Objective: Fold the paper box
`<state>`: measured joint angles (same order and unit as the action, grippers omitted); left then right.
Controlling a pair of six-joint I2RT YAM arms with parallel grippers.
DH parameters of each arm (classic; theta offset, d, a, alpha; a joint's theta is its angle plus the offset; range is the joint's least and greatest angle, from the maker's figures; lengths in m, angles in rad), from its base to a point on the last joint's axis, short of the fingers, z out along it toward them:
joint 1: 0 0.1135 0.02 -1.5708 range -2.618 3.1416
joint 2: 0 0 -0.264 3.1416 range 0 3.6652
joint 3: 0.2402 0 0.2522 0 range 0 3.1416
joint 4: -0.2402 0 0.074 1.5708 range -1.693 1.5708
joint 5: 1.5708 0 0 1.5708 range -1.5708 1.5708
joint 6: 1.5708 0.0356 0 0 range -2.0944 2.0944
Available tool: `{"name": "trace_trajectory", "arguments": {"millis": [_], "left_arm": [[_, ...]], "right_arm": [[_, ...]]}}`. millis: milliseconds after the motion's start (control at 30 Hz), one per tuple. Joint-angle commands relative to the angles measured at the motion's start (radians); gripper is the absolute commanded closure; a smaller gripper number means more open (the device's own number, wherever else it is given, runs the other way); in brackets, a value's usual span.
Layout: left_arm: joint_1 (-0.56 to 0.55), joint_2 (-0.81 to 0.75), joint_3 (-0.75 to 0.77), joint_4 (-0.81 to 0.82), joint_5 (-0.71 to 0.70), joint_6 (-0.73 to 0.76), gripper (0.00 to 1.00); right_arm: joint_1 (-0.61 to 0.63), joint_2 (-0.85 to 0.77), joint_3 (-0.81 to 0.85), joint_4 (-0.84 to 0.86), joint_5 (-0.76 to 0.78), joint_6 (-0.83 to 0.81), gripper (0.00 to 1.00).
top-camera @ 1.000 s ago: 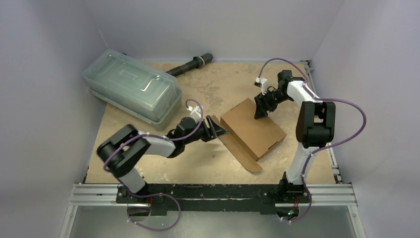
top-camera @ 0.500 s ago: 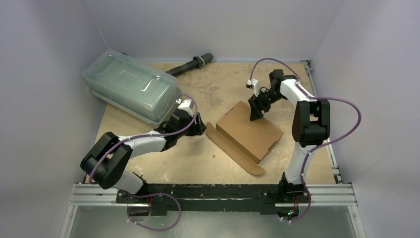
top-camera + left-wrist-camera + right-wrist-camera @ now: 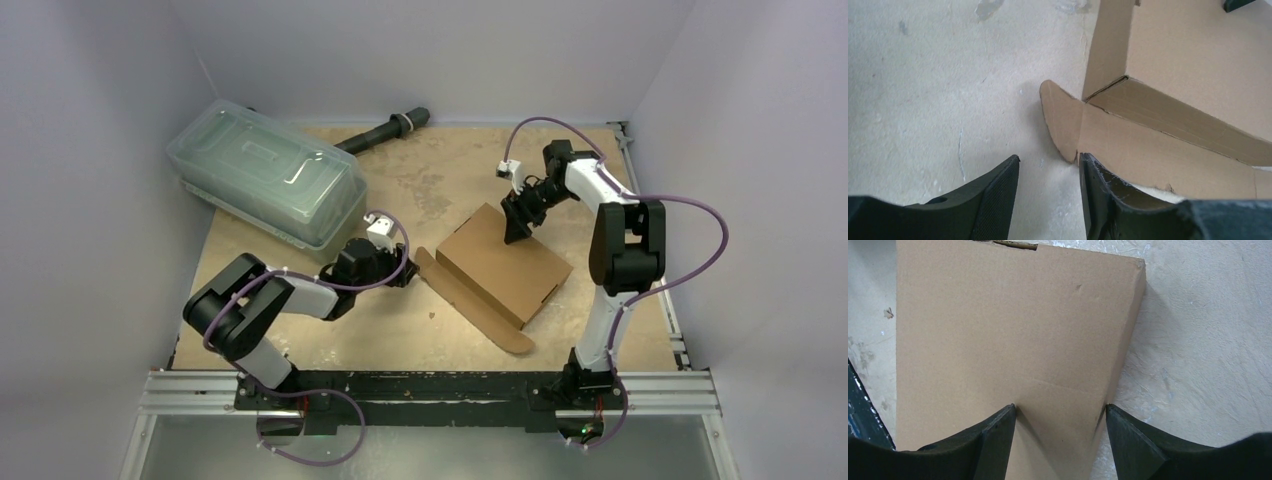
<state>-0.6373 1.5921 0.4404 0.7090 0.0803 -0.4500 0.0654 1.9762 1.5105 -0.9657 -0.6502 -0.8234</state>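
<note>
The paper box [image 3: 507, 262] is brown cardboard, folded shut in the middle of the table, with a long front flap [image 3: 470, 300] lying open on the table towards me. My left gripper [image 3: 404, 270] is open and empty, low over the table just left of the flap's rounded end tab [image 3: 1062, 120]; its right fingertip [image 3: 1087, 165] is at the tab's edge. My right gripper [image 3: 517, 232] is open and points down on the box's far long edge. In the right wrist view its gripper [image 3: 1059, 410] straddles the lid [image 3: 1008, 320], one fingertip on the lid and one at the side edge.
A clear greenish plastic lidded container [image 3: 265, 180] stands at the back left, close behind my left arm. A black rod [image 3: 385, 130] lies along the back wall. White walls close the table on three sides.
My left gripper pulled back from the box's left side, then came low beside the flap's end tab. The box shifted slightly left. My right gripper moved a little left on the lid, then held still.
</note>
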Motion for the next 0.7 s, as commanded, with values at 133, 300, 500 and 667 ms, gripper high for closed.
{"name": "trace_trajectory", "arguments": {"millis": [133,300,500,667], "left_arm": [[0.008,0.114,0.065,0.198,0.115,0.016,0.68],[0.008,0.161,0.059,0.257,0.142,0.016,0.78],[0.007,0.194,0.014,0.37,0.128,0.022,0.85],[-0.007,0.18,-0.009,0.417,0.094,0.053,0.88]], "right_arm": [[0.013,0.01,0.029,-0.008,-0.017,-0.04,0.31],[0.02,0.012,0.029,-0.014,-0.016,-0.045,0.31],[0.028,0.011,0.027,-0.016,-0.013,-0.048,0.31],[0.035,0.012,0.025,-0.015,-0.012,-0.045,0.32]]}}
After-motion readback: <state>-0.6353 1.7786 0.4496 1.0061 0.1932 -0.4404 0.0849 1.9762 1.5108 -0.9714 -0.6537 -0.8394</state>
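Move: The flap's end tab is close in front of the left fingers: its middle lies about 4 cm right, 2 cm ahead and 1 cm lower. The long flap's middle is roughly 11 cm right and 7 cm back of the left hand, the paper box's middle some 17 cm right and 1 cm ahead. From the right hand, on the box's far side, the tab lies about 17 cm left, 4 cm back and 4 cm down, the box's middle 5 cm back and 2 cm left. The small end tab of the flap is taken between the left fingers as the left hand goes about 3 cm right and slightly forward towards it, closing from half open to nearly shut with one finger on each side, the wrist turning slightly clockwise. The right hand stays on the box's far edge, fingers still wide open, barely easing left. ##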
